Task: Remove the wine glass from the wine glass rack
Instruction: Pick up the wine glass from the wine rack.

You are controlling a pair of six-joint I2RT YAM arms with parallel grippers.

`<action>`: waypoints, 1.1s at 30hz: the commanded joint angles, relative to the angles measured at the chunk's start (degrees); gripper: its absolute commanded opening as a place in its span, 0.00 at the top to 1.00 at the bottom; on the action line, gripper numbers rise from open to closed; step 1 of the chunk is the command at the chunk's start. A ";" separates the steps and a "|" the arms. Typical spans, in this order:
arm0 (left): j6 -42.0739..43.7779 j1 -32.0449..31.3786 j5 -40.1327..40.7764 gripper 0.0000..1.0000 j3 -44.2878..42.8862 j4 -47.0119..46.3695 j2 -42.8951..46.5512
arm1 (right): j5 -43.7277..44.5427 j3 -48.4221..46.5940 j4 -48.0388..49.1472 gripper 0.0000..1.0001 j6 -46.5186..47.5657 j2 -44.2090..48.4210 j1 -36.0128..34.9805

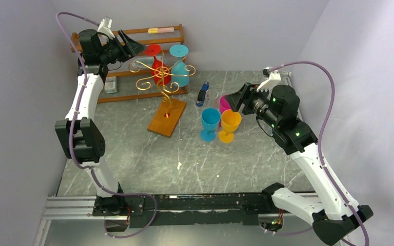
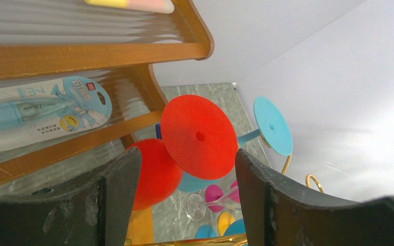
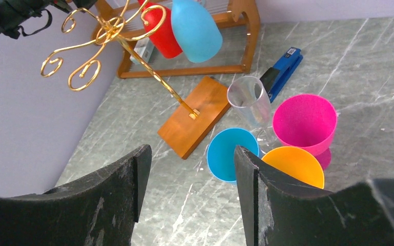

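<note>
The wine glass rack (image 1: 166, 115), gold scrolls on an orange-brown base, holds two wine glasses upside down: a red one (image 1: 159, 69) and a cyan one (image 1: 180, 72). My left gripper (image 1: 136, 48) is up at rack-top height, just left of the red glass's foot. In the left wrist view that red foot (image 2: 199, 136) fills the gap ahead of my open left gripper (image 2: 187, 159), with the red bowl (image 2: 156, 174) lower left and the cyan foot (image 2: 272, 125) to the right. My right gripper (image 3: 190, 154) hangs open and empty over the table, beside the standing cups.
A brown slatted shelf (image 1: 133, 36) stands behind the rack against the wall. Blue (image 1: 210, 123), orange (image 1: 230, 124), pink (image 1: 224, 104) and clear (image 1: 211, 95) glasses stand upright right of the rack base, with a blue stapler (image 1: 202, 95) beside them.
</note>
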State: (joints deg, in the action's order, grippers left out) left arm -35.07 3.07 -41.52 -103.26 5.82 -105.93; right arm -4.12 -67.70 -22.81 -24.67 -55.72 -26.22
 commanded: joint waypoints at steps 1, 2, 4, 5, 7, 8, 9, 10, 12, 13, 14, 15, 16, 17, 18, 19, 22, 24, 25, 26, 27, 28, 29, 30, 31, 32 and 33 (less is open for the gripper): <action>-1.31 -0.73 -2.59 0.30 -0.57 -1.80 -2.73 | 0.12 0.50 0.55 0.36 -0.63 0.43 0.31; -1.31 -0.84 -2.54 0.31 -1.02 -1.31 -3.23 | 0.20 0.27 0.18 0.36 -0.64 0.51 0.37; -1.80 -1.04 -2.27 0.33 -1.11 -1.68 -3.87 | 0.61 0.33 -0.24 0.36 -0.73 0.96 0.33; -2.07 -1.13 -2.13 0.34 -1.03 -2.08 -4.00 | 0.91 0.49 -0.28 0.36 -0.73 1.37 0.37; -2.56 -1.14 -1.74 0.36 -0.78 -2.65 -4.03 | 1.59 1.04 -0.21 0.36 -0.73 2.13 0.34; -2.85 -1.14 -1.46 0.38 -0.59 -2.98 -4.10 | 1.79 1.23 -0.21 0.36 -0.73 2.48 0.37; -3.33 -1.14 -1.49 0.41 -0.48 -3.52 -4.23 | 1.97 1.42 -0.22 0.36 -0.66 2.68 0.38; -4.18 -1.14 -1.93 0.43 -0.34 -4.92 -4.46 | 2.07 1.47 -0.16 0.36 -0.65 2.76 0.36; -6.62 -1.14 -3.38 0.47 0.10 -7.85 -4.99 | 2.18 1.43 -0.27 0.36 -0.73 2.66 0.29; -7.85 -1.14 -3.96 0.47 0.43 -9.32 -5.19 | 2.19 1.31 -0.46 0.36 -0.87 2.45 0.37; -9.04 -1.18 -4.35 0.48 0.96 -10.63 -5.13 | 2.11 1.22 -0.48 0.36 -0.99 2.26 0.33; -9.96 -1.14 -4.44 0.49 1.43 -11.79 -5.04 | 1.98 1.17 -0.64 0.36 -1.14 2.02 0.33; -10.65 -1.14 -4.59 0.50 1.86 -12.52 -4.91 | 1.89 1.26 -0.56 0.36 -1.24 1.84 0.33; -11.23 -1.14 -4.85 0.52 2.25 -13.33 -4.95 | 1.72 1.34 -0.49 0.36 -1.41 1.66 0.36; -11.82 -1.14 -5.12 0.53 2.51 -13.98 -5.05 | 1.67 1.42 -0.42 0.36 -1.57 1.47 0.38; -12.40 -1.14 -5.43 0.56 2.68 -14.45 -5.27 | 1.54 1.51 -0.41 0.36 -1.62 1.29 0.34; -13.33 -1.09 -6.66 0.65 2.54 -14.51 -6.15 | 1.29 1.53 -0.39 0.36 -1.55 0.90 0.35; -14.35 -0.96 -7.07 0.69 3.09 -15.63 -6.24 | 1.39 1.52 -0.63 0.36 -1.45 0.80 0.32; -15.16 -0.94 -6.97 0.70 3.60 -16.71 -6.08 | 1.54 1.61 -0.63 0.36 -1.44 0.86 0.37; -15.97 -0.96 -7.07 0.72 4.00 -17.66 -5.97 | 1.63 1.75 -0.55 0.36 -1.41 0.92 0.38; -16.82 -0.92 -7.27 0.75 4.32 -18.67 -5.96 | 1.66 1.86 -0.48 0.36 -1.41 1.02 0.38; -17.61 -0.91 -7.53 0.78 4.61 -19.42 -5.96 | 1.59 1.94 -0.44 0.36 -1.38 1.11 0.35; -17.92 -0.96 -7.46 0.84 4.72 -19.56 -5.91 | 1.57 1.98 -0.36 0.36 -1.23 1.14 0.37; -18.24 -0.96 -7.44 0.88 4.93 -19.80 -5.87 | 1.57 2.04 -0.39 0.36 -1.23 1.21 0.33; -18.71 -0.96 -7.44 0.91 5.30 -20.11 -5.75 | 1.65 2.11 -0.47 0.36 -1.14 1.27 0.36; -19.44 -0.88 -7.17 0.94 5.80 -20.64 -5.51 | 1.78 2.25 -0.53 0.36 -1.07 1.33 0.36; -20.47 -0.88 -6.89 0.95 6.62 -21.63 -5.21 | 1.87 2.43 -0.57 0.36 -1.02 1.40 0.35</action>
State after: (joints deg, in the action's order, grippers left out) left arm -52.93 2.26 -46.98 -99.57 -12.84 -111.28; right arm -2.59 -66.30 -22.68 -25.78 -55.02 -26.20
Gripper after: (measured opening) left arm 0.093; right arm 0.642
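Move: The red wine glass hangs upside down from the gold rack just beyond the left fingertips: its foot is about 5 cm right, 3 cm ahead and 1 cm lower, the glass's middle some 3 cm ahead, 6 cm right and 8 cm below. The blue hanging glass is roughly 8 cm right of the red one and level with it; the rack's hub lies about 5 cm back, 9 cm right and 4 cm down. From the right hand, the red glass is some 24 cm ahead, 27 cm left and 8 cm lower. The left fingers close from about three-quarters open to nearly shut, pinching the near rim of the red glass's foot between its top and underside. The hand eases right about 2.5 cm and forward 1.5 cm, dipping some 3 cm early and then coming most of the way back up, while it rolls about 15 degrees, its left side dropping. ##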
